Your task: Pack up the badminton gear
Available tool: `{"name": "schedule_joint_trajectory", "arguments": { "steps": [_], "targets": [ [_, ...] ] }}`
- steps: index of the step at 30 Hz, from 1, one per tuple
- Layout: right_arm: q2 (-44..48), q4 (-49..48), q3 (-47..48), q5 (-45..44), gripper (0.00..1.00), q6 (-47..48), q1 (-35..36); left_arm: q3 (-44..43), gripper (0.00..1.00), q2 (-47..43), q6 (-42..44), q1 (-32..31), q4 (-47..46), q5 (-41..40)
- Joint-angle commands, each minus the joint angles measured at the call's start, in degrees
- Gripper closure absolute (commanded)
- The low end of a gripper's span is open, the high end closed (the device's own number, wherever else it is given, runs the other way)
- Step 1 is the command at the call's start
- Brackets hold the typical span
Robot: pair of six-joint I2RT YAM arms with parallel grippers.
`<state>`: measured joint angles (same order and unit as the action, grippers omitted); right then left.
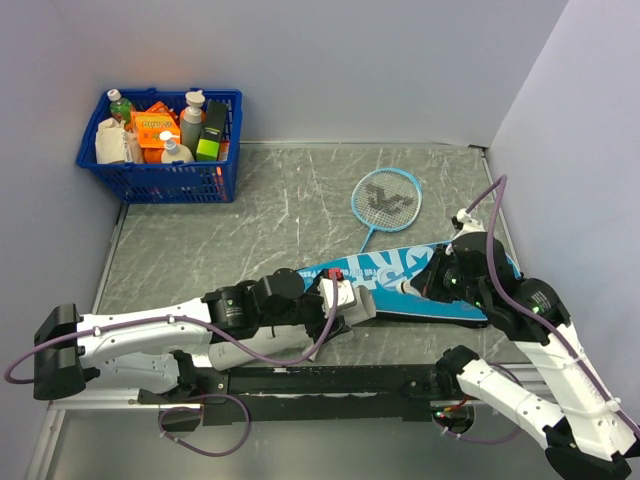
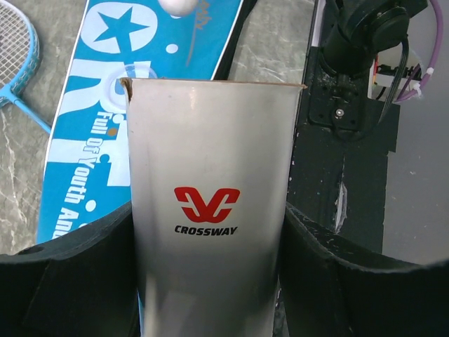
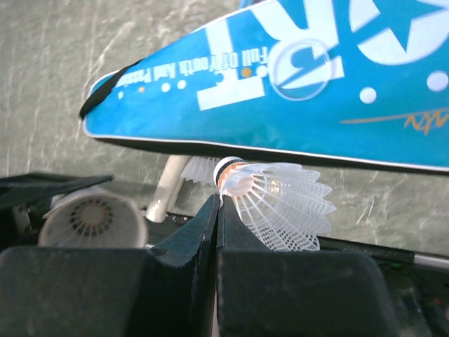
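Note:
My left gripper [image 2: 209,239] [image 1: 345,300] is shut on the long white tube [image 2: 210,140] [image 1: 340,294], which is marked CROSSWAY; its open end [image 3: 91,219] points toward the right arm. In front of that opening, my right gripper [image 3: 219,202] [image 1: 415,285] is shut on the skirt of a white shuttlecock [image 3: 280,203], close to its cork. A second shuttlecock [image 3: 200,170] lies behind it, beside a white rod [image 3: 165,188] at the cover's edge. The teal SPORT cover [image 1: 440,290] [image 2: 91,126] [image 3: 280,77] lies flat on the table. The light-blue racket [image 1: 386,196] [image 2: 14,63] rests beyond it.
A blue plastic basket [image 1: 160,182] of bottles and boxes stands at the back left corner. Grey walls close in the table at the back and right. The black mounting rail [image 1: 330,380] [image 2: 344,140] runs along the near edge between the arm bases.

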<state>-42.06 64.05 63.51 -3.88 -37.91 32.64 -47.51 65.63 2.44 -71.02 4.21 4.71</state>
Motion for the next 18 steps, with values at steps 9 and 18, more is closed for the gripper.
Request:
{"name": "schedule_joint_trajectory", "arguments": {
  "steps": [9,18],
  "targets": [
    [1.0,-3.2,6.8,20.1,1.00,8.9,0.3,2.7,0.99,-4.0,0.1,-1.1,-5.6,1.4],
    [1.3,-8.4,4.6,28.9,1.00,7.4,0.5,3.4,0.99,-5.7,-0.5,-1.2,-6.0,0.1]
  ]
}}
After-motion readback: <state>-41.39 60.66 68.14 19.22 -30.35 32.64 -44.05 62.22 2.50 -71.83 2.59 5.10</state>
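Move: The shuttlecock is already pinched in the right fingers. The open mouth of the tube it is bound for lies roughly 13 cm to this hand's left, 3 cm nearer the base and 5 cm lower. The racket bag's middle is some 10 cm ahead, 3 cm left and 20 cm down; the spare shuttlecock is 13 cm left, 1 cm back and 20 cm down. From the left hand, holding the tube, its mouth is about 6 cm right, 1 cm ahead and 1 cm lower. The shuttlecock, still held in the shut right fingertips, is carried left, up and back about 8 cm in all, closing the sideways gap to the tube mouth while rising higher above it. On the way the right wrist swings some 25 degrees counter-clockwise and rolls slightly, left side up. The left hand keeps its grip on the tube, easing back about a centimetre. ##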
